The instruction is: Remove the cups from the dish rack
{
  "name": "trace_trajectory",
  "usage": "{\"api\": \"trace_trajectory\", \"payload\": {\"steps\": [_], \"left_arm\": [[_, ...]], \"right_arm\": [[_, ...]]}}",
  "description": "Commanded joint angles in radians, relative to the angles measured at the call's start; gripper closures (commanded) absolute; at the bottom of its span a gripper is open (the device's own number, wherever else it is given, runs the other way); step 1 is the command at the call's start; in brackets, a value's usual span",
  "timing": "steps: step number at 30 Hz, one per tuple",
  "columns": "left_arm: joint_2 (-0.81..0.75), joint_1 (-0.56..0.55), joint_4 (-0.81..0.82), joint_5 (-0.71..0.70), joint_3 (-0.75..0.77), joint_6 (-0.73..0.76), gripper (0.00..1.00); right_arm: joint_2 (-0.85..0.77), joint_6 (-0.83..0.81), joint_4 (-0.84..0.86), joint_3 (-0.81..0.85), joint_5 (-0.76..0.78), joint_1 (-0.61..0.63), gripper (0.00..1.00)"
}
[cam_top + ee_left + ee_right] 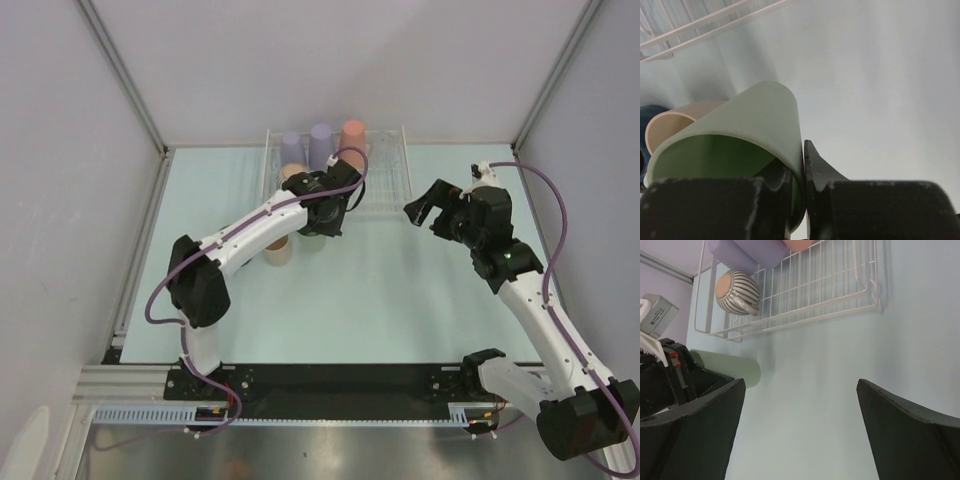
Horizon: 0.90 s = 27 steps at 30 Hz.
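Observation:
The white wire dish rack stands at the back. It holds two lavender cups, a salmon pink cup and a ribbed cup standing upside down. My left gripper is shut on the rim of the pale green cup, one finger inside, just in front of the rack. The tan cup stands on the table beside it. The navy mug shows behind the tan cup. My right gripper is open and empty, right of the rack's front.
Grey walls with metal corner posts enclose the table on three sides. The left arm's purple cable arcs over the rack's front. A black rail runs along the near edge between the arm bases.

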Motion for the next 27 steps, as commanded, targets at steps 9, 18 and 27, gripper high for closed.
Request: {"api": "trace_trajectory", "payload": {"steps": [9, 18, 27], "left_arm": [[0.126, 0.003, 0.046, 0.029, 0.105, 0.045, 1.00], [0.172, 0.031, 0.051, 0.055, 0.105, 0.028, 1.00], [0.167, 0.049, 0.054, 0.069, 0.050, 0.002, 0.99]], "right_arm": [[-0.035, -0.019, -0.007, -0.031, 0.029, -0.002, 0.00], [-0.024, -0.029, -0.009, -0.034, 0.029, -0.011, 0.00], [-0.014, -0.030, 0.001, -0.032, 0.026, -0.013, 0.00]]}}
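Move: The left hand holds the green cup by its right-hand wall. The free spot for it on the table lies about 3 cm ahead, 3 cm left and some 14 cm below. The beige cup stands roughly 11 cm left and 1 cm ahead, the blue mug 19 cm left and 1 cm ahead. In the rack, the striped mug is about 17 cm ahead and 8 cm left. From the right hand the spot is roughly 25 cm left, 2 cm ahead and 23 cm down. Still pinching the green cup's wall near the rim, the left hand lowers it about 5 cm to the table just right of the beige cup, easing forward and a little right on the way and tipping the fingers some 5 degrees steeper. With its base seeming to touch down, the hand stops sinking and creeps about 1 cm forward and 1 cm back left, fingers unchanged. ##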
